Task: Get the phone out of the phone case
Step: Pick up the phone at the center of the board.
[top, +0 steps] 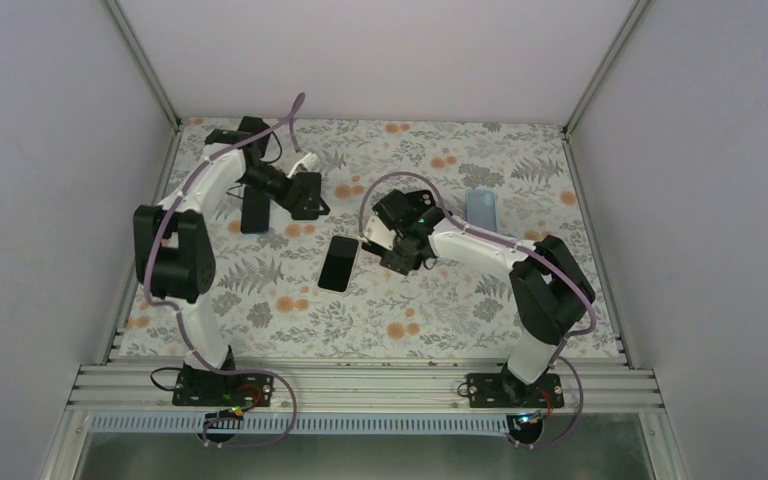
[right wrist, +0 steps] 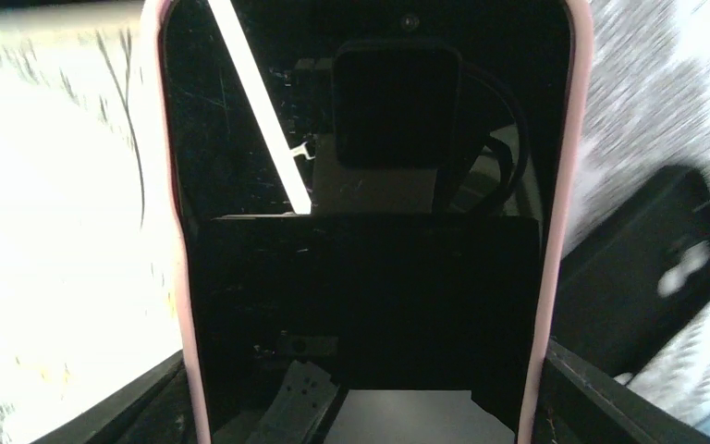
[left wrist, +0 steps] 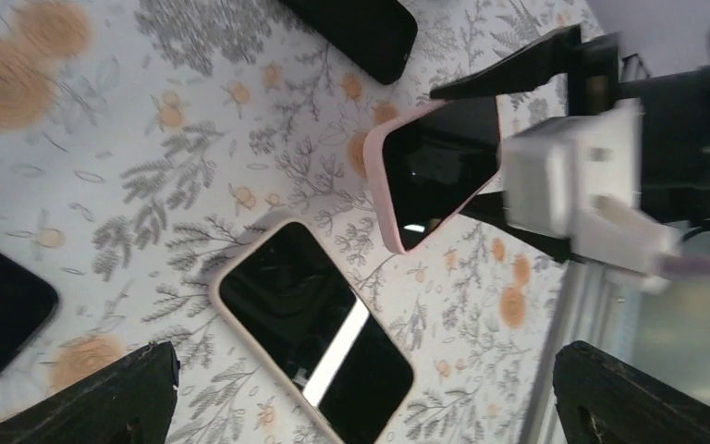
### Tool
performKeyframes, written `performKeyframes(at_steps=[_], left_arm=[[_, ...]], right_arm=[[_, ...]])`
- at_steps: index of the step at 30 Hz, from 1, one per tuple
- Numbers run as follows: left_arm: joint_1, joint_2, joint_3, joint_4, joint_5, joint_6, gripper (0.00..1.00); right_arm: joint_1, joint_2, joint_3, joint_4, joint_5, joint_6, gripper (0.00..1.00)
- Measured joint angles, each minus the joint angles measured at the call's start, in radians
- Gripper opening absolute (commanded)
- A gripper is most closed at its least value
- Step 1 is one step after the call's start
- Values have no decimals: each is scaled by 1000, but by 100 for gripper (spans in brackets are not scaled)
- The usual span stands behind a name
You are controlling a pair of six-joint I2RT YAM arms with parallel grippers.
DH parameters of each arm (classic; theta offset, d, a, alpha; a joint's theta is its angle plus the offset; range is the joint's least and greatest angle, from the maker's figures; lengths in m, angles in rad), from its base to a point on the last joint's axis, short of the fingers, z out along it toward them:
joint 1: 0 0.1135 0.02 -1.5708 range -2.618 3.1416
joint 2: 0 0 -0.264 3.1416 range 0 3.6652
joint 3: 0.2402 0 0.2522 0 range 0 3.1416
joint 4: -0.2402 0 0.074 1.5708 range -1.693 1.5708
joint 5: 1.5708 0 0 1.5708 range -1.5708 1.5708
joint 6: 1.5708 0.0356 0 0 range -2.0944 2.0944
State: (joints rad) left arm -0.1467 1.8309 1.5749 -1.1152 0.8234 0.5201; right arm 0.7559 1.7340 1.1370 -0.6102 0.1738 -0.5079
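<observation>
The phone (right wrist: 361, 185), black screen up in a pink phone case (right wrist: 562, 185), lies lengthwise between my right gripper's (right wrist: 361, 398) fingers (right wrist: 601, 393), which press on both long edges of the case. From the left wrist view the same phone (left wrist: 439, 166) juts out of the right gripper (left wrist: 495, 148), lifted and tilted above the cloth. In the top view the right gripper (top: 397, 252) covers most of it. My left gripper (left wrist: 370, 407) hangs open over the cloth at the back left (top: 305, 198), holding nothing.
A second phone in a beige case (left wrist: 314, 342) (top: 338, 263) lies flat just left of the right gripper. A black case (right wrist: 647, 277) lies beyond it, a black phone (top: 255, 212) under the left arm, a blue case (top: 482, 208) at the back right.
</observation>
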Motion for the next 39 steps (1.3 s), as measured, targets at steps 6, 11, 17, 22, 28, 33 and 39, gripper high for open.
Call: performKeyframes(at_steps=[6,11,17,22,28,33,39], left_arm=[[1,187,89,-106,66,3,100],[-10,241,148,-156,90,8,100],[-31,251,185,-208,161,31,89],[-37,253,171,-216,202,43,67],[-47,253,135,-234,235,55,29],[-44,253,137,-226,234,72,4],[-49,253,172,-246,214,91,2]], right_arm=[[52,-7,147,8,11,0,62],[90,18,246,-5,10,0,62],[114,95,344,-5,2,0,62],[123,128,370,14,14,-12,62],[124,136,379,51,47,-18,64],[121,137,393,47,40,-21,88],[116,133,419,-10,-27,-23,100]])
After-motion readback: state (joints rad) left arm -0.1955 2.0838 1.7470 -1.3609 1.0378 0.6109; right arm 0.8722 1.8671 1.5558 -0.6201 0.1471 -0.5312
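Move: Within the right gripper the pink phone is already held by its long sides, its middle about 3 cm left of that hand and 1 cm above it. The waiting open left gripper is some 20 cm left, 10 cm ahead and 11 cm above the right hand; from the left hand the pink phone is 18 cm right, 10 cm back and 10 cm below. Both 17 cm below the left hand are the beige phone (10 cm back, 4 cm right) and the black phone (10 cm ahead, 4 cm left). Carrying the pink phone up and to the left, some 12 cm across and 9 cm higher with a little forward, the right hand brings it to the left gripper. The left hand dips about 4 cm, then eases right while tilting some 20 degrees, and closes to pinch the near end across its thickness, one finger on the screen. Only then do the right fingers open off the long sides. ##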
